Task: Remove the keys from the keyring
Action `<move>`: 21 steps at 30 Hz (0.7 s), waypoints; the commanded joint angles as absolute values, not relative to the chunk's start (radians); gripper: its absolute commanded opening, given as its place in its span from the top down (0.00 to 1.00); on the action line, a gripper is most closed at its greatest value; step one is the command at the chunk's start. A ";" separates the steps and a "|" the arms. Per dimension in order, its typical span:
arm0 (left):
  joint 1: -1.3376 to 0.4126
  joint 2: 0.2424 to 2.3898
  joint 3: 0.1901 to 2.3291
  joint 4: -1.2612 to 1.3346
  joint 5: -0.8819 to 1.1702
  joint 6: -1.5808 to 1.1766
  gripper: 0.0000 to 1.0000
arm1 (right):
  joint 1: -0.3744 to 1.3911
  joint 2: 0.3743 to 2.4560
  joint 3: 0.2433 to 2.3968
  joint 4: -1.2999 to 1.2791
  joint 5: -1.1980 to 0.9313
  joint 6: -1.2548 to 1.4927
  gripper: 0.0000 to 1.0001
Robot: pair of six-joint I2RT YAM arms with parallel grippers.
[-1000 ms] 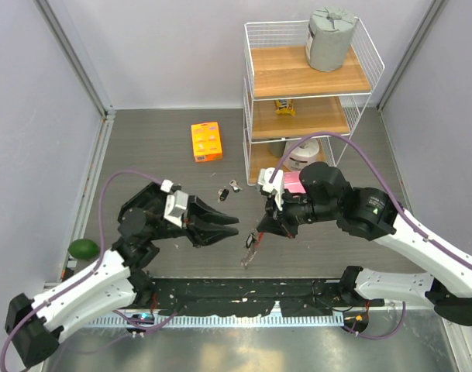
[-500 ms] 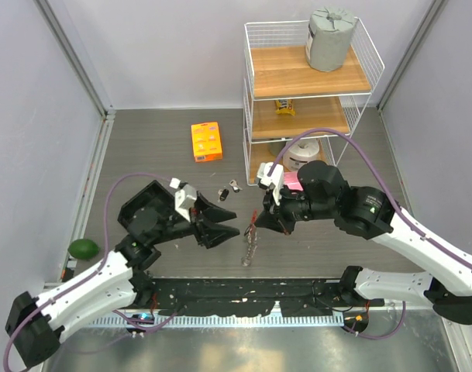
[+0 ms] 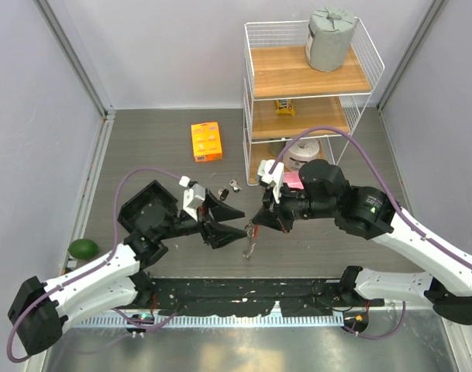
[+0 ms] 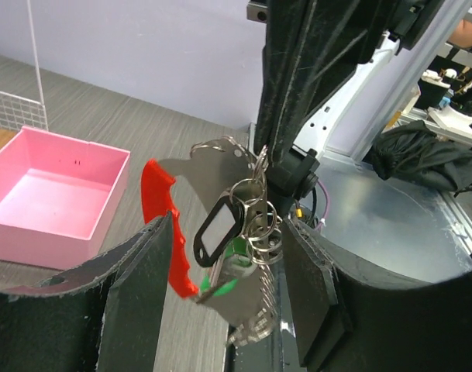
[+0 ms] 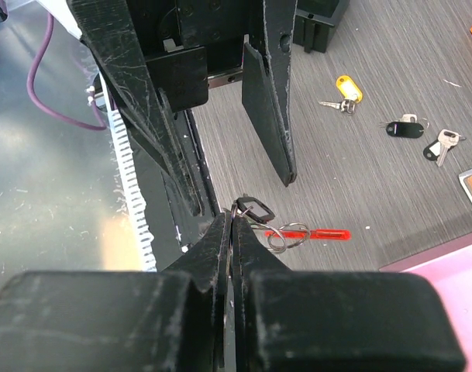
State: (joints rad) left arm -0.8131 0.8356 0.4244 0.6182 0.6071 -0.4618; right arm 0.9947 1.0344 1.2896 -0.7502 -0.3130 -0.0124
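Note:
The keyring (image 4: 255, 232) hangs in the air with its red strap fob (image 4: 160, 225), a black tag (image 4: 218, 225), a green tag (image 4: 220, 288) and silvery keys (image 4: 255, 314) bunched under it. My right gripper (image 5: 232, 221) is shut on the ring's top edge, and the red fob (image 5: 319, 232) shows below it. My left gripper (image 4: 224, 302) is open, its two fingers (image 4: 135, 310) standing on either side of the bunch without touching it. In the top view the left gripper (image 3: 242, 223) meets the right gripper (image 3: 259, 222) over the dangling keys (image 3: 250, 243).
Loose keys (image 3: 222, 192) lie on the table behind the grippers, seen as a yellow-tagged key (image 5: 344, 87), a black-tagged key (image 5: 406, 128) and a dark-headed key (image 5: 441, 147). An orange box (image 3: 207, 141), a wire shelf rack (image 3: 255, 116), a pink tray (image 4: 49, 194) and a green fruit (image 3: 84, 248) stand around.
My left gripper has opened wider and moved right, so its fingers now flank the hanging bunch. The right gripper has held its grip and lifted the bunch slightly.

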 commanded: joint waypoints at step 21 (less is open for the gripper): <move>-0.845 0.893 0.522 0.631 0.675 -0.302 0.87 | 0.996 1.029 1.296 -0.661 -0.368 -0.003 0.95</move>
State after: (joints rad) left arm -0.8398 0.9005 0.4808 0.6277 0.6662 -0.3351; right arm 0.9947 1.0348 1.2892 -0.7265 -0.3500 -0.0116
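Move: The black tag on the keyring hangs just beyond the left fingertips, roughly 2 cm to the left hand's right, level with it in reach and height. The keyring's rings are about 3 cm to its right, 1 cm back and 1 cm up. The red-edged metal piece is some 5 cm to its right, 2 cm ahead and 2 cm lower. From the right hand, which already pinches the keyring, the tag lies about 1 cm ahead, 1 cm left and 2 cm below. The left fingers close from well open to nearly shut on the black tag, right under the right fingertips. To get there the left hand eases about 1.5 cm to the right, towards the keyring, rolling some 10 degrees so that its forward side rises. The right hand keeps its pinch on the keyring and stays almost in place. ##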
